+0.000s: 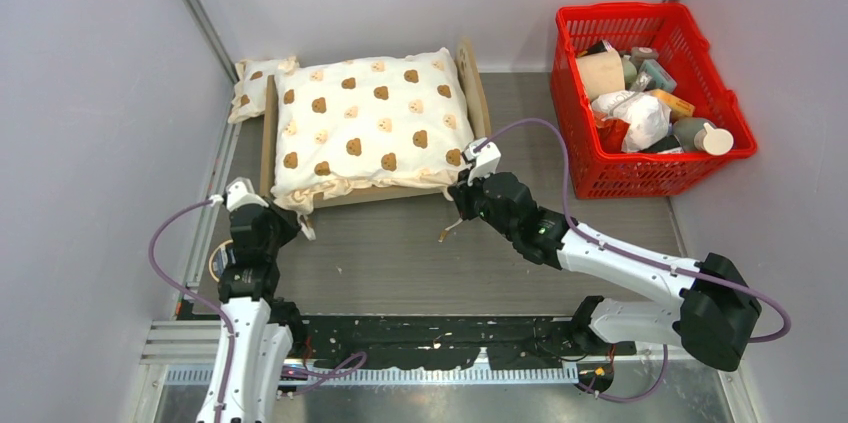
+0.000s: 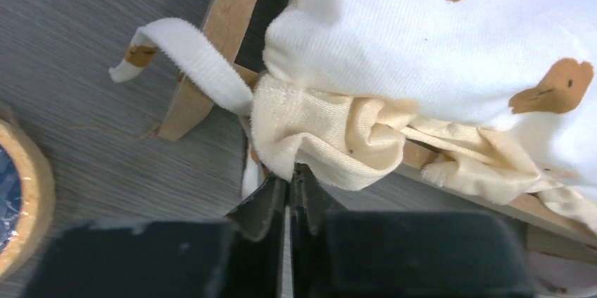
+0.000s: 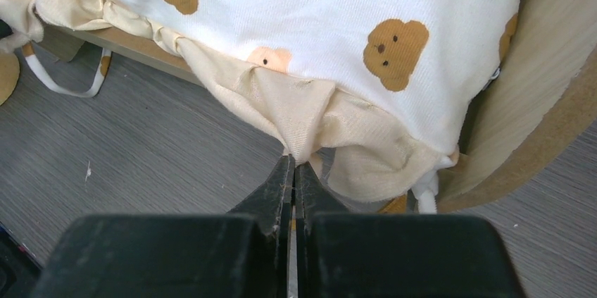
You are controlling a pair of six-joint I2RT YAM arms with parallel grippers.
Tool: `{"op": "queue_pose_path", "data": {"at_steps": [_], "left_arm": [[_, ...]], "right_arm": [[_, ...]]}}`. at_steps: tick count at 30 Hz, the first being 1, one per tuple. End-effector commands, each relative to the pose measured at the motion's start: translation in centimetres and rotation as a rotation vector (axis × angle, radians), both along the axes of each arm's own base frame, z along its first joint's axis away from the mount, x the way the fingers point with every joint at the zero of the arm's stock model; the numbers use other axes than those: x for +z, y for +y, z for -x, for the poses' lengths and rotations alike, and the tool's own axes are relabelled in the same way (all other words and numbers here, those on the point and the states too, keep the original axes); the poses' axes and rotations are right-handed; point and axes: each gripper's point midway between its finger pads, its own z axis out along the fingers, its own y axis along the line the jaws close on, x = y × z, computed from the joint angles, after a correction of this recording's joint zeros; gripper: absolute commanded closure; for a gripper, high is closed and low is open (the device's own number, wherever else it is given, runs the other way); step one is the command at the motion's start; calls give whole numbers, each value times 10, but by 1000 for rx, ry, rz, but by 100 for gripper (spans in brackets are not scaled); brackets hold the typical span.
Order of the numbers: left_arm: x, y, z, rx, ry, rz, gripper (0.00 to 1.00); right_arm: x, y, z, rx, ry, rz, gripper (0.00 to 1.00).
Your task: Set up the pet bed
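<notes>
The pet bed, a light-wood frame (image 1: 473, 83), stands at the back middle of the table with the cream bear-print cushion (image 1: 365, 118) lying on it. My left gripper (image 1: 292, 223) is at the cushion's near left corner. In the left wrist view its jaws (image 2: 291, 171) are pinched together on the cream ruffle (image 2: 317, 129) beside the frame's rail (image 2: 232, 2). My right gripper (image 1: 458, 190) is at the near right corner, shut (image 3: 293, 164) on the ruffle (image 3: 296, 115), which is drawn to a point at the tips. The headboard (image 3: 535, 101) rises just to its right.
A small bear-print pillow (image 1: 255, 83) lies behind the bed's left end. A red basket (image 1: 572, 123) full of assorted items stands at the back right. A tape roll (image 1: 215, 261) rests by the left arm. A white tie strap (image 2: 190, 51) hangs off the cushion's corner.
</notes>
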Motion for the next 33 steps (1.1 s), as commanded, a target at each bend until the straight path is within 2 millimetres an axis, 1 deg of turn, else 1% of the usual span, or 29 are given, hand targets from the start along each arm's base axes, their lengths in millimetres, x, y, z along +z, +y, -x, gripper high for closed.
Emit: {"op": "queue_pose_path", "data": {"at_steps": [1, 4, 6, 7, 10, 11, 12, 13, 17, 19, 22, 24, 26, 29, 30, 33], "left_arm": [[29, 9, -6, 49, -72, -14, 100], [47, 23, 3, 100, -14, -79, 100], [53, 31, 9, 111, 46, -133, 100], [56, 39, 12, 135, 74, -169, 100], [50, 49, 16, 147, 132, -219, 100], [52, 51, 15, 153, 128, -222, 100], [56, 53, 14, 158, 114, -223, 100], [61, 54, 11, 160, 93, -223, 100], [95, 54, 4, 152, 47, -212, 100], [106, 51, 1, 137, 50, -191, 100], [115, 46, 0, 125, 41, -153, 100], [119, 52, -1, 153, 30, -169, 100], [129, 62, -1, 187, 26, -197, 100], [132, 71, -4, 200, 60, -213, 100], [130, 73, -5, 202, 76, -216, 100], [125, 80, -5, 211, 101, -226, 100]], "right_arm": [[24, 5, -6, -7, -46, -66, 95], [23, -4, -11, -51, -47, -56, 95], [23, -13, -15, -83, -46, -50, 95], [23, -19, -18, -97, -44, -49, 95], [22, -30, -20, -121, -44, -45, 95], [22, -35, -21, -129, -45, -46, 95], [21, -36, -20, -123, -45, -46, 95], [21, -39, -21, -124, -45, -46, 95], [25, -36, -18, -80, -55, -56, 95], [29, -34, -17, -64, -62, -68, 95], [40, -32, -19, -54, -75, -95, 95], [48, -30, -20, -40, -80, -128, 95], [56, -27, -21, -20, -74, -160, 95], [61, -24, -21, 5, -49, -196, 95], [64, -25, -23, 4, -46, -209, 95], [70, -19, -20, 52, -9, -278, 95]]}}
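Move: The cushion's cream ruffle corner lies right between the left hand's almost closed fingers. From that hand the frame's front-left corner is about 4 cm left and 3 cm ahead, some 4 cm lower; the tape roll about 11 cm left, 8 cm back and 10 cm below. The right hand already holds the ruffle's other end; from it the headboard's near end is some 6 cm right, 2 cm ahead, and the cushion's middle 12 cm ahead, 15 cm left. The ruffle is pulled from both ends: the left fingers close the last bit on its corner and draw it up by about 8 cm and some 5 cm left, over the frame's front-left corner, tipping down about 10 degrees. The right hand keeps its pinch and shifts some 3 cm right towards the headboard, a little forward, then rises a couple of centimetres. ##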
